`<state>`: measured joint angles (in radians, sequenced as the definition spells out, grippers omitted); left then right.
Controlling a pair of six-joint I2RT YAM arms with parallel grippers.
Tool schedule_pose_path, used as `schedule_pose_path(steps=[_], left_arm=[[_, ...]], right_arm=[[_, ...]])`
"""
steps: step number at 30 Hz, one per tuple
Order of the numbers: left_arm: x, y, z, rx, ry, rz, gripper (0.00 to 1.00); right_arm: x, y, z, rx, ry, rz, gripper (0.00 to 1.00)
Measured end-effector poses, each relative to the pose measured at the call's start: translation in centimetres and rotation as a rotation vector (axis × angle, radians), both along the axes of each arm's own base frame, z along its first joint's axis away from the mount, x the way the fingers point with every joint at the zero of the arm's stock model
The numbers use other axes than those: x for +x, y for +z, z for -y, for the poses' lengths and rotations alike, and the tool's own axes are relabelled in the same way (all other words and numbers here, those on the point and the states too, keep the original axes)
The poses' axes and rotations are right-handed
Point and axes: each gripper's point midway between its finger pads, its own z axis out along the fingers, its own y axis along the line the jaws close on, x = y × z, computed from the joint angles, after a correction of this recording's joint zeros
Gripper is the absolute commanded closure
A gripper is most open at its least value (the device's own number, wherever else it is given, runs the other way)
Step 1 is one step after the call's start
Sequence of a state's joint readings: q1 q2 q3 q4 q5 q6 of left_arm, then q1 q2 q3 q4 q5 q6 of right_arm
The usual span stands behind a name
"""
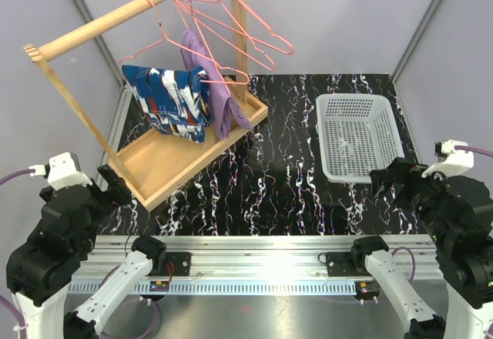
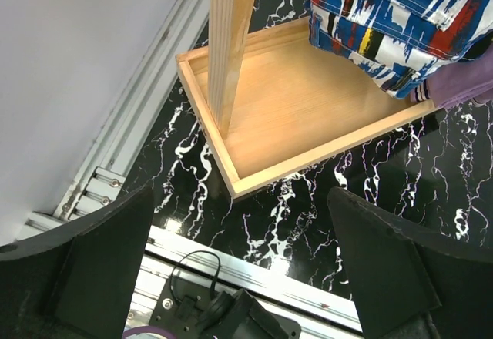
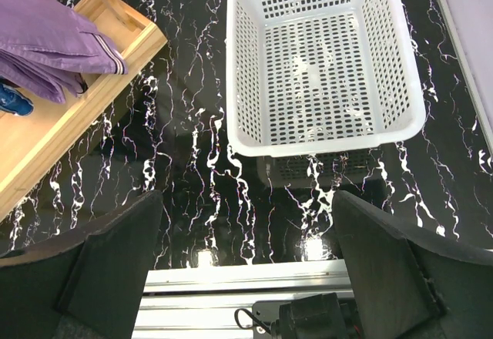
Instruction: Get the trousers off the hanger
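Note:
The dark blue shorts with white and red splashes [image 1: 171, 100] hang folded over a pink wire hanger [image 1: 158, 42] on the wooden rail [image 1: 123, 15]. The lilac-purple shorts [image 1: 212, 81] hang right beside them on another pink hanger. My left gripper [image 1: 117, 186] is open and empty, raised at the near left, in front of the rack's tray. The left wrist view shows the blue shorts [image 2: 400, 15] and a purple edge [image 2: 466, 81] far ahead. My right gripper [image 1: 387, 179] is open and empty near the basket. The right wrist view shows the purple shorts [image 3: 54, 35] at upper left.
The rack stands on a wooden tray base [image 1: 166, 166] with an upright post [image 2: 227, 38]. Empty pink hangers [image 1: 246, 31] hang on the rail's right part. A white plastic basket [image 1: 358, 135] sits at the right, also in the right wrist view [image 3: 323, 54]. The table is black marble-patterned.

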<state>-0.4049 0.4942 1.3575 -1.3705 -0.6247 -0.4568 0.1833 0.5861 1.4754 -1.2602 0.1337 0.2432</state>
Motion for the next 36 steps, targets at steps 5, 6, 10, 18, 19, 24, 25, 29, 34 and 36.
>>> schedule_pose_path(steps=[5, 6, 10, 18, 19, 24, 25, 29, 34, 36], left_arm=[[0.6, -0.1, 1.2, -0.05, -0.027, -0.01, 0.01], [0.8, -0.1, 1.8, -0.069, -0.046, -0.011, 0.01], [2.5, 0.6, 5.1, -0.161, -0.163, -0.015, 0.01], [8.9, 6.1, 14.0, -0.372, -0.429, 0.028, 0.01], [10.0, 6.9, 14.8, -0.387, -0.443, 0.037, 0.01], [15.1, 10.0, 17.0, -0.419, -0.431, 0.091, 0.01], [16.1, 10.3, 17.4, -0.424, -0.421, 0.1, 0.01], [19.0, 11.1, 18.5, -0.433, -0.382, 0.13, 0.01], [22.1, 12.6, 19.7, -0.434, -0.334, 0.206, 0.01], [23.0, 13.1, 20.1, -0.43, -0.313, 0.237, 0.01]], right_arm=[[0.1, 0.1, -0.1, 0.003, 0.001, 0.005, 0.01], [0.2, -0.1, -0.1, 0.006, 0.002, 0.002, 0.01], [0.8, -0.9, -1.1, 0.033, 0.042, -0.017, 0.01], [0.4, -0.8, -4.2, 0.146, 0.179, 0.033, 0.01], [0.4, -0.7, -4.5, 0.158, 0.192, 0.037, 0.01], [0.7, -1.4, -5.6, 0.199, 0.234, 0.019, 0.0], [0.7, -1.7, -5.8, 0.206, 0.24, 0.012, 0.01], [0.8, -2.4, -6.5, 0.23, 0.268, -0.01, 0.01], [0.8, -2.9, -7.1, 0.25, 0.294, -0.022, 0.01], [0.9, -3.4, -7.2, 0.253, 0.301, -0.033, 0.01]])
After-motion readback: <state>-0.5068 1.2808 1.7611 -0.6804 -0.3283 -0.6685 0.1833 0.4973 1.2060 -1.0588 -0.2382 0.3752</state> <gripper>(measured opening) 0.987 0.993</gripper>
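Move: The blue patterned trousers hang some 20 cm ahead of the left hand and 12 cm to its right, about level with it. Their pink hanger is about 25 cm ahead, 15 cm right and 9 cm up; the purple trousers are about 25 cm ahead and 23 cm right, roughly level. From the right hand the blue trousers lie about 52 cm left, 20 cm ahead and 4 cm down; the white basket is 17 cm ahead, 4 cm right and 28 cm down. Left hand sweeps some 30 cm forward, right and up towards the blue trousers' hanger; the right eases left. ##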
